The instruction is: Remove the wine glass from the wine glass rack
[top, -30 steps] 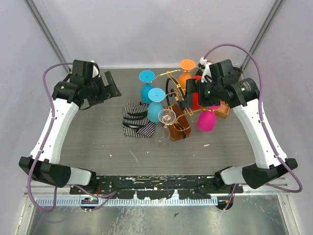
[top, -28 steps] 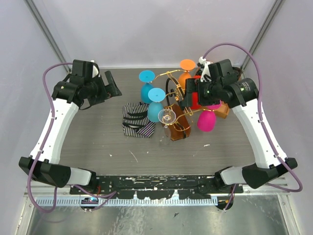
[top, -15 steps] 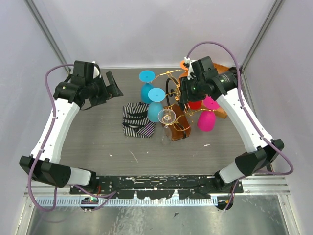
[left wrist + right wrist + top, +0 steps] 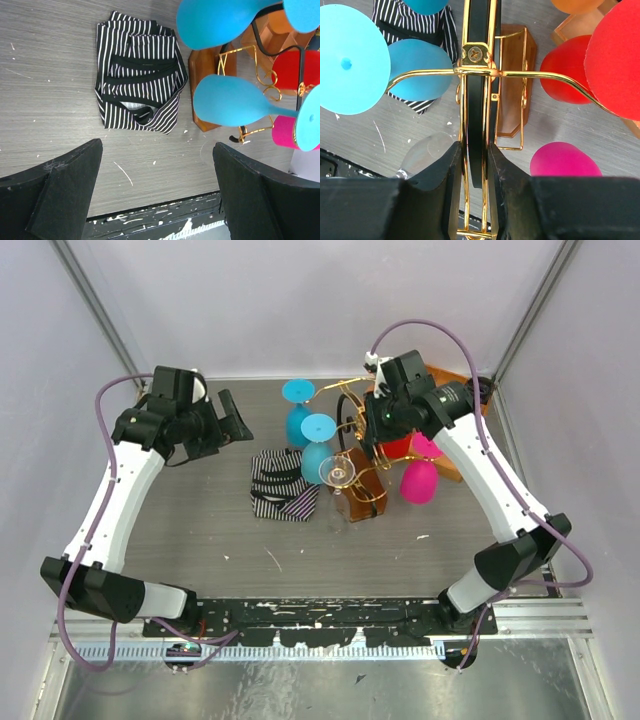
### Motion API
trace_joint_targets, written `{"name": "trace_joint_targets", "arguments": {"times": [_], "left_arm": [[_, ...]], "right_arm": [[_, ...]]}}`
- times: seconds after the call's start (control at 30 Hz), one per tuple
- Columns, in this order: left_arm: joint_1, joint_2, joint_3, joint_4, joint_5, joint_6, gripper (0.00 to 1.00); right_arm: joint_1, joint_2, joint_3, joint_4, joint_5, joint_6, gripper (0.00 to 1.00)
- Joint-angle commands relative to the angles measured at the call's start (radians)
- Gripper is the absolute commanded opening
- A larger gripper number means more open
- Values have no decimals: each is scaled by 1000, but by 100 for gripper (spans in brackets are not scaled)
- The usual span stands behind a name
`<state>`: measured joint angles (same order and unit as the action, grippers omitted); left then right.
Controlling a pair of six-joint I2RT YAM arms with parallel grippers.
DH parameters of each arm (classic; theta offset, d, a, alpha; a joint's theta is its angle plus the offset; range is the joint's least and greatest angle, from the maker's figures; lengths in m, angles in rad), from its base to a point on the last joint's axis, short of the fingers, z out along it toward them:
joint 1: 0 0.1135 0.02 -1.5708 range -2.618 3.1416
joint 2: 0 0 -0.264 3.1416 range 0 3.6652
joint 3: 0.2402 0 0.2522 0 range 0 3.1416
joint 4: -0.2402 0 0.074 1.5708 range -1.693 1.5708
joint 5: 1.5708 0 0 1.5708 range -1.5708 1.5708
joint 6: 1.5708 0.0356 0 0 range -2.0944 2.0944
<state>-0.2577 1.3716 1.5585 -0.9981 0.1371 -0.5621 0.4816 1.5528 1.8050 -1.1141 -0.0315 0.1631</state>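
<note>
The wine glass rack [image 4: 350,445] is thin gold wire on a brown wooden base [image 4: 360,498]. Blue [image 4: 318,446], clear [image 4: 338,472], red [image 4: 400,446] and pink [image 4: 418,481] wine glasses hang on its arms. My right gripper [image 4: 378,412] is above the rack. In the right wrist view it [image 4: 472,165] is shut on the rack's top gold wires [image 4: 477,72] and the black strip between them. The blue glass [image 4: 420,70], clear glass [image 4: 422,152] and pink glass [image 4: 562,160] show below. My left gripper [image 4: 232,420] is open and empty, left of the rack [image 4: 157,195].
A folded black-and-white striped cloth [image 4: 282,486] lies left of the rack's base, also in the left wrist view [image 4: 137,90]. A second blue glass [image 4: 297,410] stands farther back. An orange-brown tray [image 4: 455,455] sits behind the rack at the right. White walls close in on all sides.
My right arm has swung left and back over the top of the rack and now grips its upper wires. The rack and glasses have shifted slightly. The left arm has barely moved.
</note>
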Motion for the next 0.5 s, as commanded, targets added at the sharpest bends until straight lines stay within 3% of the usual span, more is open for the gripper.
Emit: {"name": "trace_joint_targets", "arguments": {"times": [0.0, 0.17, 0.47], "left_arm": [[2, -10, -20, 18, 19, -3, 98], [4, -14, -30, 15, 13, 5, 98], [3, -25, -41, 11, -1, 14, 98]], "right_arm": [[-2, 60, 62, 125, 61, -11, 9], [-2, 145, 141, 176, 98, -35, 3], [-6, 344, 344, 305, 170, -166, 2]]}}
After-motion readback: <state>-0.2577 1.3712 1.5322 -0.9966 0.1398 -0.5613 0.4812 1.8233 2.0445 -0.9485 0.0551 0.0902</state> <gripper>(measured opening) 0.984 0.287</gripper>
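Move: The right hand already grips the gold rack's upper middle; the spot it is taken to is about 10 cm ahead, 3 cm left and level. From this hand, the near blue glass hangs some 12 cm left, 4 cm back; the clear wine glass about 7 cm left, 9 cm back; the pink glass some 10 cm right, 6 cm back. From the left hand, that spot is about 9 cm ahead, 22 cm right, roughly level. Keeping its grip, the right hand speeds the rack about 10 cm forward, slightly left, fingers tipping up some 10 degrees. ##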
